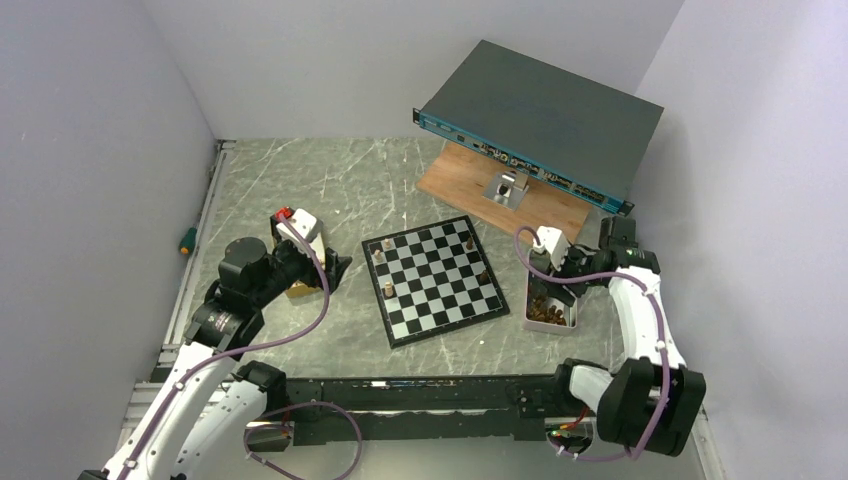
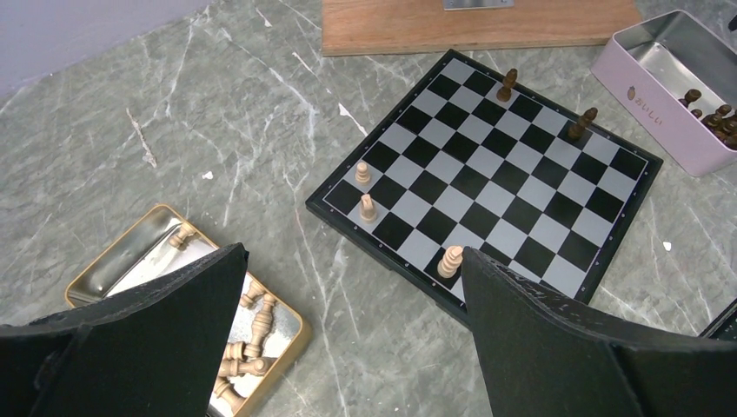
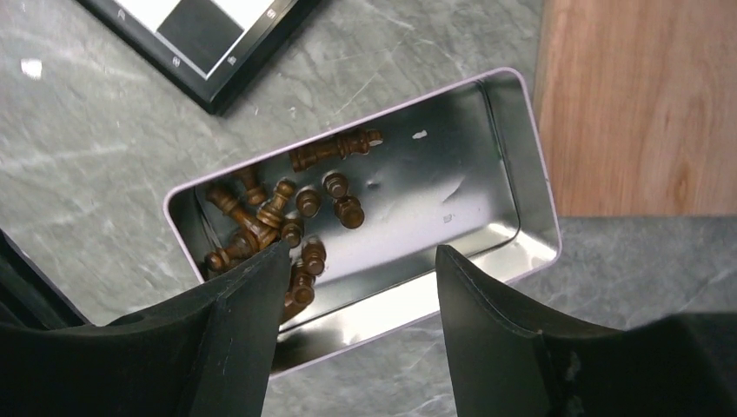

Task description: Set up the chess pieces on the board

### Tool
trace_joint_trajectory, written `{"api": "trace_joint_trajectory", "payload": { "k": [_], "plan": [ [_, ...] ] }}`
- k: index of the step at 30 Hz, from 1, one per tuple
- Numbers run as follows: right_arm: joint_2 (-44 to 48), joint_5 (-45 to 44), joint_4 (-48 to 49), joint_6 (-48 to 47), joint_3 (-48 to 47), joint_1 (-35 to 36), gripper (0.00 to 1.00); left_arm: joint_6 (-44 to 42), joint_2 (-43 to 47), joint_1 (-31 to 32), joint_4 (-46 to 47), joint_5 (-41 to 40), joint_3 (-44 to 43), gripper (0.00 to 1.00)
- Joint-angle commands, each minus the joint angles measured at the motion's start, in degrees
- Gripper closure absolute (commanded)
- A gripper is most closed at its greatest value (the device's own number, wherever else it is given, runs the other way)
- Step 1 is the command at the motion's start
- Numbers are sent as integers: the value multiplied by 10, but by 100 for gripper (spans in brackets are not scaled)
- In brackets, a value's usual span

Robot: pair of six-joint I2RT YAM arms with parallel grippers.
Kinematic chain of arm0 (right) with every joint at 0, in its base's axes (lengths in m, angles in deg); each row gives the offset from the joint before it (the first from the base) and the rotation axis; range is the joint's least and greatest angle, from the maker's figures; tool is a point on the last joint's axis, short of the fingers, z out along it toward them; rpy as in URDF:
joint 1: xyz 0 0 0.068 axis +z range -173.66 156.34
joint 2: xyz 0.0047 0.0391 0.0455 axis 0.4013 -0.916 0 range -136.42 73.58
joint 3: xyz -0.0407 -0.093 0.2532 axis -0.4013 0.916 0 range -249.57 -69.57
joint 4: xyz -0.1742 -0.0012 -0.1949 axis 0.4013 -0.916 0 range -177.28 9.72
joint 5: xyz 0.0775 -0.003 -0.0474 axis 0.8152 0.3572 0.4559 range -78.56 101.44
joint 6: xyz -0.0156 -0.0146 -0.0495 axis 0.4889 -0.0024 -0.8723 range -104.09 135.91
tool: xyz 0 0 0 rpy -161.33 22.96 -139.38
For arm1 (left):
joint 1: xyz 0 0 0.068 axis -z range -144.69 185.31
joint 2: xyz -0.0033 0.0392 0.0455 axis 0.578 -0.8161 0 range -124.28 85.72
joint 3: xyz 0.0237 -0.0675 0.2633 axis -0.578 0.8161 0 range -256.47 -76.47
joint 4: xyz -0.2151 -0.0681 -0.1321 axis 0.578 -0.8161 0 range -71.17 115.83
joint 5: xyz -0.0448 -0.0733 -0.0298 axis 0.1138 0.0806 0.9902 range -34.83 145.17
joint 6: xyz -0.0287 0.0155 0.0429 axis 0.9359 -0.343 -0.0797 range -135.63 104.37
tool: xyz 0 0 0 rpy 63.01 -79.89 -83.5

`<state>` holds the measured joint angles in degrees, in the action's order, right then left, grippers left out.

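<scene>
The board lies mid-table. On its left side stand three light chess pieces. Two dark ones stand on the opposite side. My left gripper is open and empty, hovering between the board's edge and a gold tin that holds several light pieces. My right gripper is open above a pink tin, with nothing between its fingers. Several dark pieces lie heaped in that tin's left end, beside the left fingertip. A board corner shows at the upper left of the right wrist view.
A brown wooden plank lies behind the board and carries a metal bracket. A dark rack unit leans above it. A green-handled screwdriver lies by the left wall. The pink tin sits just right of the board.
</scene>
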<state>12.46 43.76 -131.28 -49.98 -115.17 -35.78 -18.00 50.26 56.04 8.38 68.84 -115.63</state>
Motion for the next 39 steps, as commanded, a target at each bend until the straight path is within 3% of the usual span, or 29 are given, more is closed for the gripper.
{"api": "trace_joint_trajectory", "payload": {
  "k": [1,12,18,39],
  "plan": [
    [-47,57,-41,-187,-5,-27,36,-8,6,1,11,1,-5,1],
    [-146,75,-35,-292,-14,-48,41,-11,1,1,9,-1,-6,1],
    [-170,70,-8,-293,-14,-48,42,-11,-1,1,8,-4,-7,1],
    [-234,77,-27,-312,-36,-48,64,-12,-3,1,8,-4,-5,1]
  ]
}}
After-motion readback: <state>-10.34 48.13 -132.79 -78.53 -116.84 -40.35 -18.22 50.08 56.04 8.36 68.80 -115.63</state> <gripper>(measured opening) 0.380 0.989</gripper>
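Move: Nearly straight beneath the right hand, some 9 cm down and about 1 cm to its right, stands the dark chess piece in the pink tin. A second standing piece is about 2 cm to the left of it; a lying piece stretches along the tin's board-side wall, about 4 cm to its left and 1 cm farther out. The heap of dark pieces sits some 6 cm nearer the base than the hand. From the left hand, the target is about 44 cm right, 1 cm back and 22 cm down. Sinking about 7 cm into the pink tin, quickly at first and then more slowly, the right hand turns some 20 degrees counter-clockwise and shifts barely a centimetre to its right. On the lower part of the way the fingers narrow from well open to a bit over a third, bringing the tips close around the head of the standing dark piece, without a clear grip yet. ##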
